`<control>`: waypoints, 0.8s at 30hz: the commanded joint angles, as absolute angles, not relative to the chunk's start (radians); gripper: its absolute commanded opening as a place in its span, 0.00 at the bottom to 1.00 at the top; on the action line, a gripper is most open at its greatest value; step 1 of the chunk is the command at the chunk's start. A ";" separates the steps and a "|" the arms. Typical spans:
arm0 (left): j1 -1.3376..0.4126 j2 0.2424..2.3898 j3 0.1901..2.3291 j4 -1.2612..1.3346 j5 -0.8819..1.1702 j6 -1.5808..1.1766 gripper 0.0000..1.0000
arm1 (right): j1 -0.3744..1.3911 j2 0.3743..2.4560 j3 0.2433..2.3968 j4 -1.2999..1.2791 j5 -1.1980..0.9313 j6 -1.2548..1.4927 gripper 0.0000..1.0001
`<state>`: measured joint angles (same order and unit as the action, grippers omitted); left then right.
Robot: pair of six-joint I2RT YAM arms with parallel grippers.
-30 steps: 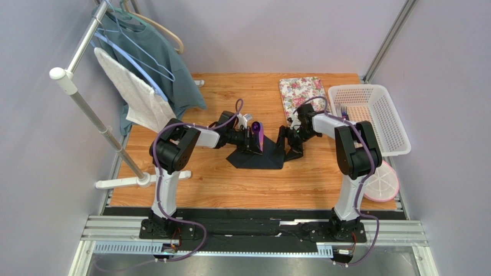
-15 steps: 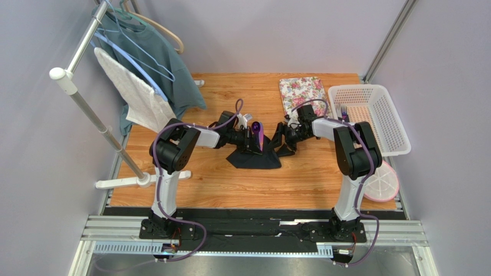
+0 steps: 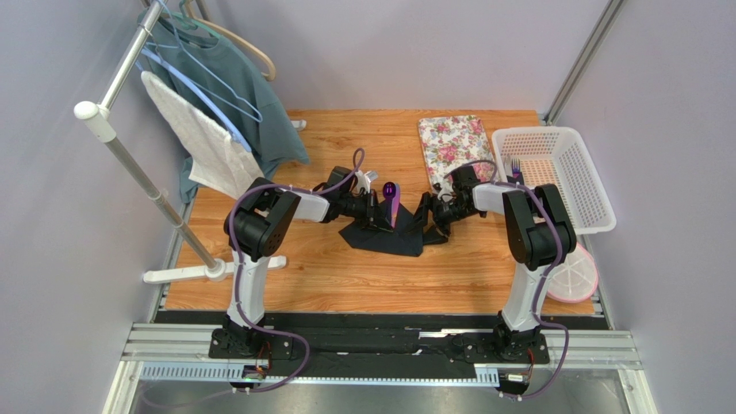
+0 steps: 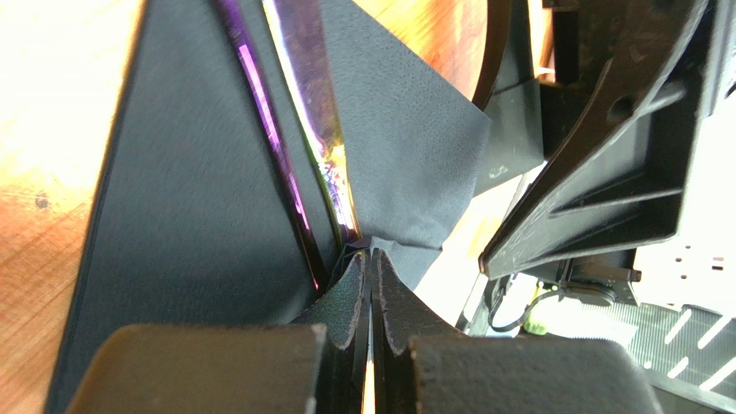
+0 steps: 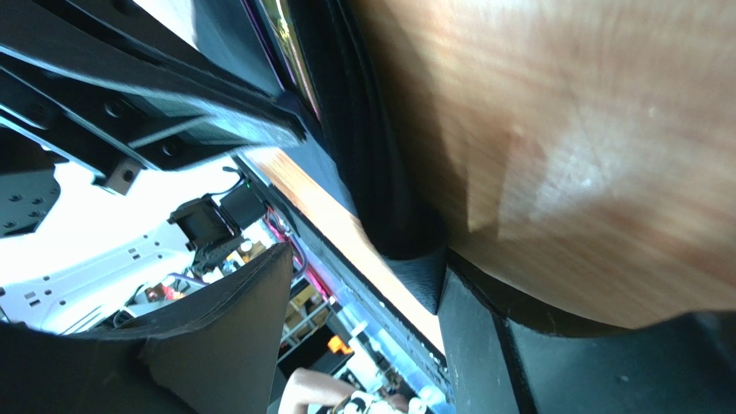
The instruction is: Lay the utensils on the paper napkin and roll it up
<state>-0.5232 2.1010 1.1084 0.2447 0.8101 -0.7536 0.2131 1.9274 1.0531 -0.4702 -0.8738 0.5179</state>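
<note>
The black paper napkin (image 3: 384,237) lies mid-table, its far part lifted. Two purple utensils (image 3: 391,200) rest on it; in the left wrist view a thin one (image 4: 268,129) and a wider glossy one (image 4: 315,103) run side by side along the napkin (image 4: 173,190). My left gripper (image 3: 380,217) is shut (image 4: 371,256), with a fold of the napkin pinched at its tips beside the utensils' near ends. My right gripper (image 3: 429,220) stands open (image 5: 345,302) at the napkin's right edge, one finger (image 5: 423,276) low against the dark fold (image 5: 380,172) and the wood.
A floral mat (image 3: 453,142) lies at the back. A white basket (image 3: 577,194) holding a purple fork (image 3: 516,164) stands at the right, with a pink-rimmed plate (image 3: 572,272) in front of it. A clothes rack (image 3: 155,185) with garments fills the left side.
The right gripper has shifted slightly toward the front and turned, ending low against the napkin's right edge. The left gripper has stayed shut in place with the utensils beside it.
</note>
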 commanded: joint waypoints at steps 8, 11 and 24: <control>-0.520 2.109 1.132 0.256 0.802 -0.746 0.01 | 0.215 1.916 1.051 -0.546 -0.966 0.463 0.67; -0.520 2.108 1.132 0.256 0.801 -0.746 0.01 | 0.206 1.908 1.071 -0.540 -0.925 0.466 0.66; -0.520 2.099 1.117 0.262 0.790 -0.768 0.00 | 0.190 1.954 1.187 -0.505 -0.755 0.497 0.12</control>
<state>-0.5232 2.1010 1.1080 0.2443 0.8078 -0.7589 0.1947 1.9305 1.1271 -0.5182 -0.7998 0.4969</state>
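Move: The napkin's right corner stands curled up between the right hand's open fingers, about 1 cm ahead of the hand point and 1 cm below it. From that hand the knife's middle is roughly 8 cm to the left and 6 cm ahead, and the spoon's about 10 cm to the left and 6 cm ahead, both some 2 cm lower. From the left hand, shut on the fold over their handles, the corner lies about 10 cm to the right and 2 cm back. The napkin's loose right corner, already between the right fingers, gets pinched: the right hand first eases back about 1.5 cm while wide open, then sweeps forward some 4 cm, drifting slightly right and staying low, and closes on the cloth as it goes. The left hand stays put, its shut fingers still holding the fold down at the utensils' handles. ##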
